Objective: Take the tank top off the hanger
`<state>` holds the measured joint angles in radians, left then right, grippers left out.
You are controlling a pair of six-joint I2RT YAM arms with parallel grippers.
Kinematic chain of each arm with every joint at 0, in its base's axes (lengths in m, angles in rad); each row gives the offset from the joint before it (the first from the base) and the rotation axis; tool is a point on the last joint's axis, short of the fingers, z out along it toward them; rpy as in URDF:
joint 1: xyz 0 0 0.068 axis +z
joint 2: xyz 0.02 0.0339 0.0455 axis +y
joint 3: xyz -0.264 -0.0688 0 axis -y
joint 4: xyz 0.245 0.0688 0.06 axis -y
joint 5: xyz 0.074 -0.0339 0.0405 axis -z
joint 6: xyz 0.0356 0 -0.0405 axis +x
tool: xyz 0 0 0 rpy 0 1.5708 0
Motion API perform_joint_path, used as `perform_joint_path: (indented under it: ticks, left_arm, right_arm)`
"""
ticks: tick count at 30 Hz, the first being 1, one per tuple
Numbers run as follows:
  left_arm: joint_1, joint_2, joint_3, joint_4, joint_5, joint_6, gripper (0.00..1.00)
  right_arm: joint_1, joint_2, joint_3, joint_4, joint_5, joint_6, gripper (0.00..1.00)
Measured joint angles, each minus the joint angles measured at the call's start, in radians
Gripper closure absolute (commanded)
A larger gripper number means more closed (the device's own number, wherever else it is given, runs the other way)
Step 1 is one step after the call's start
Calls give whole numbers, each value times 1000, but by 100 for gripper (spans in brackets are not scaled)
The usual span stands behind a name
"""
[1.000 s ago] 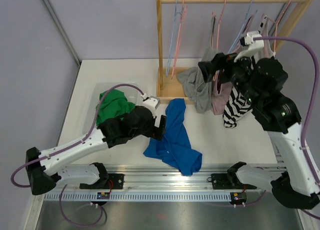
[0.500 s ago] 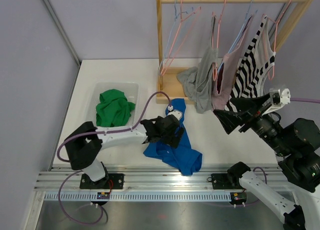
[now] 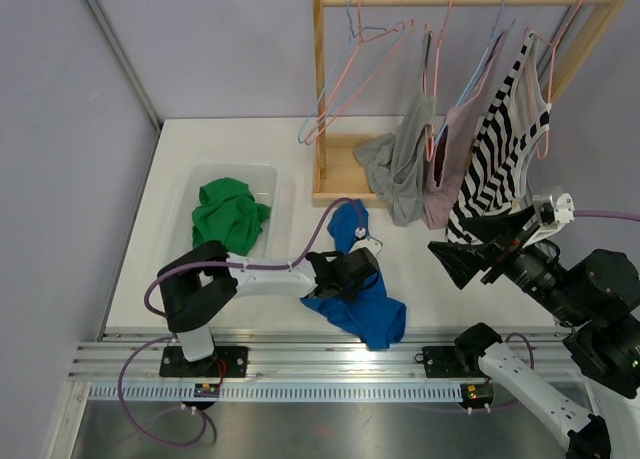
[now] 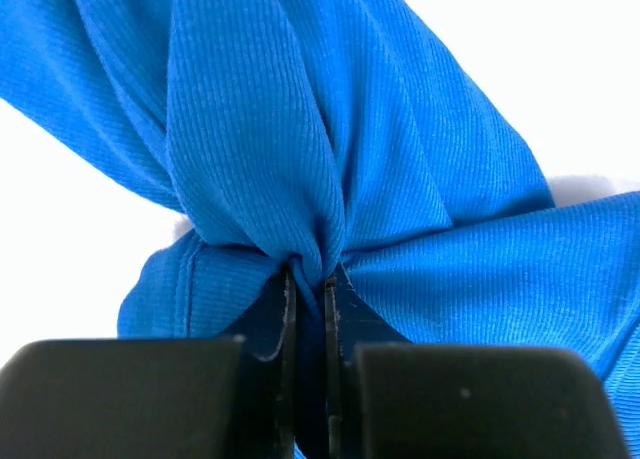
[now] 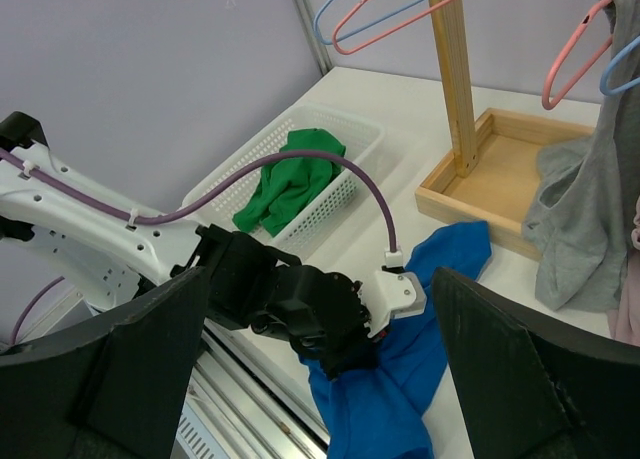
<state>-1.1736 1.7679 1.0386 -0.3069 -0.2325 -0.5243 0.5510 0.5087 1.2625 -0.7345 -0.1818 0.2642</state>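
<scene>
A blue tank top (image 3: pixel 362 301) lies crumpled on the table in front of the rack, off any hanger. My left gripper (image 3: pixel 358 279) is shut on a bunched fold of it (image 4: pixel 300 179); the cloth is pinched between the closed jaws. It also shows in the right wrist view (image 5: pixel 430 369). Two empty hangers (image 3: pixel 352 74), blue and pink, hang tilted at the rack's left end. My right gripper (image 3: pixel 452 239) is wide open and empty, held in the air right of the blue top, below the hanging clothes.
The wooden rack (image 3: pixel 320 89) holds a grey garment (image 3: pixel 400 164), a pink one (image 3: pixel 443 174) and a striped one (image 3: pixel 497 144) on hangers. A white basket (image 3: pixel 262 174) with a green garment (image 3: pixel 228 214) stands at the left. The rail (image 3: pixel 320 364) runs along the near edge.
My left gripper slid right over the blue top and now pinches it. My right arm dropped away from the rack a second ago, then barely moved. The empty hangers swung left.
</scene>
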Motion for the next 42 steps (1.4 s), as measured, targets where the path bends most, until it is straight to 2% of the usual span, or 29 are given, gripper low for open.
perform_joint_path:
  ticks: [4,8,13,18,23,32,35,36,38,39,40,42]
  left_arm:
    - [-13,-55,0,-95,-43,-9,100]
    - [-16,-189,19,-241,-137,-16,100]
    - [-11,-359,163,-454,-307,-26,100]
    - [24,-442,281,-609,-428,-27,100]
    - [132,-519,369,-733,-501,-11,100]
    - [467,-620,455,-779,-521,86,100]
    - [577,-621,459,-776,-496,118,87]
    - [598,-618,458,-776,-487,127,67]
    - [633,-610,458,-774,-463,148,44]
    - [643,-606,457,-771,-454,154,20]
    - [650,-602,457,-768,-446,163,4]
    - [661,-596,456,-761,-433,162,1]
  right_arm:
    - [0,-12,0,-5,-2,2,0]
    - [0,-19,0,-5,-2,2,1]
    - [0,-21,-6,-3,-1,2,0]
    - [0,-21,-13,-1,-1,2,1]
    - [0,-21,-14,12,-2,2,1]
    - [0,-9,-14,43,-5,2,0]
    - [0,4,-16,58,-9,1,1]
    - [0,9,-16,62,-10,1,1]
    - [0,21,-16,68,-8,0,0]
    - [0,31,-15,69,-2,-1,0]
    - [0,42,-12,70,9,-2,1]
    - [0,77,6,69,37,-4,0]
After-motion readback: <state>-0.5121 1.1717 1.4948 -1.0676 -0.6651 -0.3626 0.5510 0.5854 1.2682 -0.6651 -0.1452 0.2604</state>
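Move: The left hand already pinches the blue tank top at the table; the white basket it is taken to lies some 31 cm to its left and 15 cm ahead, at about hand height. The green tank top in the basket is about 29 cm left and 17 cm ahead, and the rack's wooden tray about 28 cm ahead, 1 cm left. From the high right hand, the basket is roughly 43 cm left, 21 cm ahead and 38 cm below. Left hand carries the pinched blue tank top some 30 cm up and left over the basket, then opens. ##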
